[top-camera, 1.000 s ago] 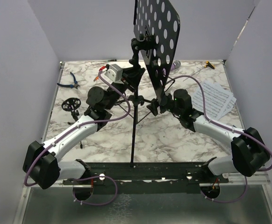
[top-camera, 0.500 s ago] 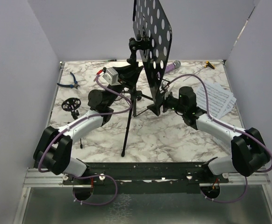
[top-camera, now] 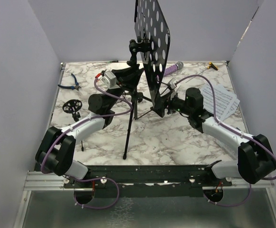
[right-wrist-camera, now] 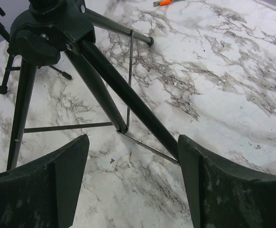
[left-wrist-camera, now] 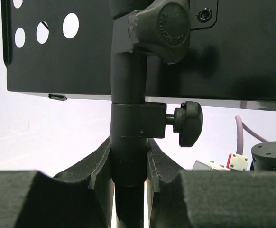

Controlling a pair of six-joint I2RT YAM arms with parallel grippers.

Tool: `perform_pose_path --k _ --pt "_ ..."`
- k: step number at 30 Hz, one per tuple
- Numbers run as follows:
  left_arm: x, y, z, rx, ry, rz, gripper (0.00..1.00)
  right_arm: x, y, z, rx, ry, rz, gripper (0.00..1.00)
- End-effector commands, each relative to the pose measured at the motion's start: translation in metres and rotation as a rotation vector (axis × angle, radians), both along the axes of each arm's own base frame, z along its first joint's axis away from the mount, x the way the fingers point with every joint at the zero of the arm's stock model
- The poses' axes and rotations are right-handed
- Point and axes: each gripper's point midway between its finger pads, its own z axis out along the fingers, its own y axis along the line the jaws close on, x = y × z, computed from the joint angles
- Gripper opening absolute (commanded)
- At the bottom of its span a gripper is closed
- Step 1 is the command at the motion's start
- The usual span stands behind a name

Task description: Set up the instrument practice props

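Note:
The tall black music stand point(top-camera: 152, 42) stands upright mid-table, its hole-perforated desk point(left-wrist-camera: 233, 47) turned nearly edge-on to the top camera. My left gripper point(top-camera: 130, 76) is shut on the stand's pole point(left-wrist-camera: 128, 161) just below a clamp knob point(left-wrist-camera: 188, 124). Open and holding nothing, my right gripper point(top-camera: 163, 106) hovers low beside the desk's bottom edge, with the tripod legs point(right-wrist-camera: 124, 90) beyond its fingertips point(right-wrist-camera: 57, 185). White sheet-music pages point(top-camera: 221, 100) lie at the right. The purple microphone point(top-camera: 173, 68) lies behind the stand. A small black mic stand point(top-camera: 71, 106) sits at the left.
Blue-handled pliers point(top-camera: 70, 81) lie at the back left. A small orange and yellow tool point(top-camera: 211, 65) lies at the back right corner. Grey walls close the table on three sides. One long tripod leg point(top-camera: 127, 137) reaches toward the near edge.
The left arm has swung back and left with the stand, whose desk has turned more edge-on. The near leg's foot has shifted left. The right gripper has drawn slightly right.

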Motion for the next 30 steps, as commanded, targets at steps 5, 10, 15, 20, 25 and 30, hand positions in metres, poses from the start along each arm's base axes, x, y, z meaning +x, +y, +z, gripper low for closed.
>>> perform_pose_path --k 5,10,15,20,25,30 --pt "-0.011 0.016 0.002 -0.032 -0.009 0.032 0.09 0.0 -0.009 0.01 0.056 0.046 -0.059 0.8" --pt "-0.015 0.017 0.001 -0.028 -0.007 0.026 0.25 0.007 -0.009 0.012 0.059 0.048 -0.082 0.8" --pt "-0.018 0.02 -0.002 -0.016 -0.006 0.039 0.39 0.01 -0.005 0.015 0.07 0.057 -0.067 0.8" --pt "-0.015 0.018 -0.007 0.009 0.008 0.044 0.54 0.009 -0.002 0.019 0.078 0.055 -0.052 0.8" --pt "-0.018 0.017 -0.011 0.028 0.019 0.035 0.65 0.009 -0.002 0.023 0.076 0.051 -0.046 0.8" --pt "-0.018 0.029 -0.02 0.028 0.091 0.087 0.77 0.011 -0.004 0.024 0.066 0.043 -0.061 0.8"
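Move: The music stand's pole already sits between the left fingers. Its tripod hub is straight below, roughly 20 cm down, and the big perforated tray is centred about 6 cm to this hand's right and some 15 cm above it, level fore and aft. From the right hand, the gripped stretch of pole lies about 11 cm left, 4 cm ahead and some 20 cm up. After drifting some 2 cm left, the left hand opens wide, lets go of the pole and sinks about 1.5 cm. ##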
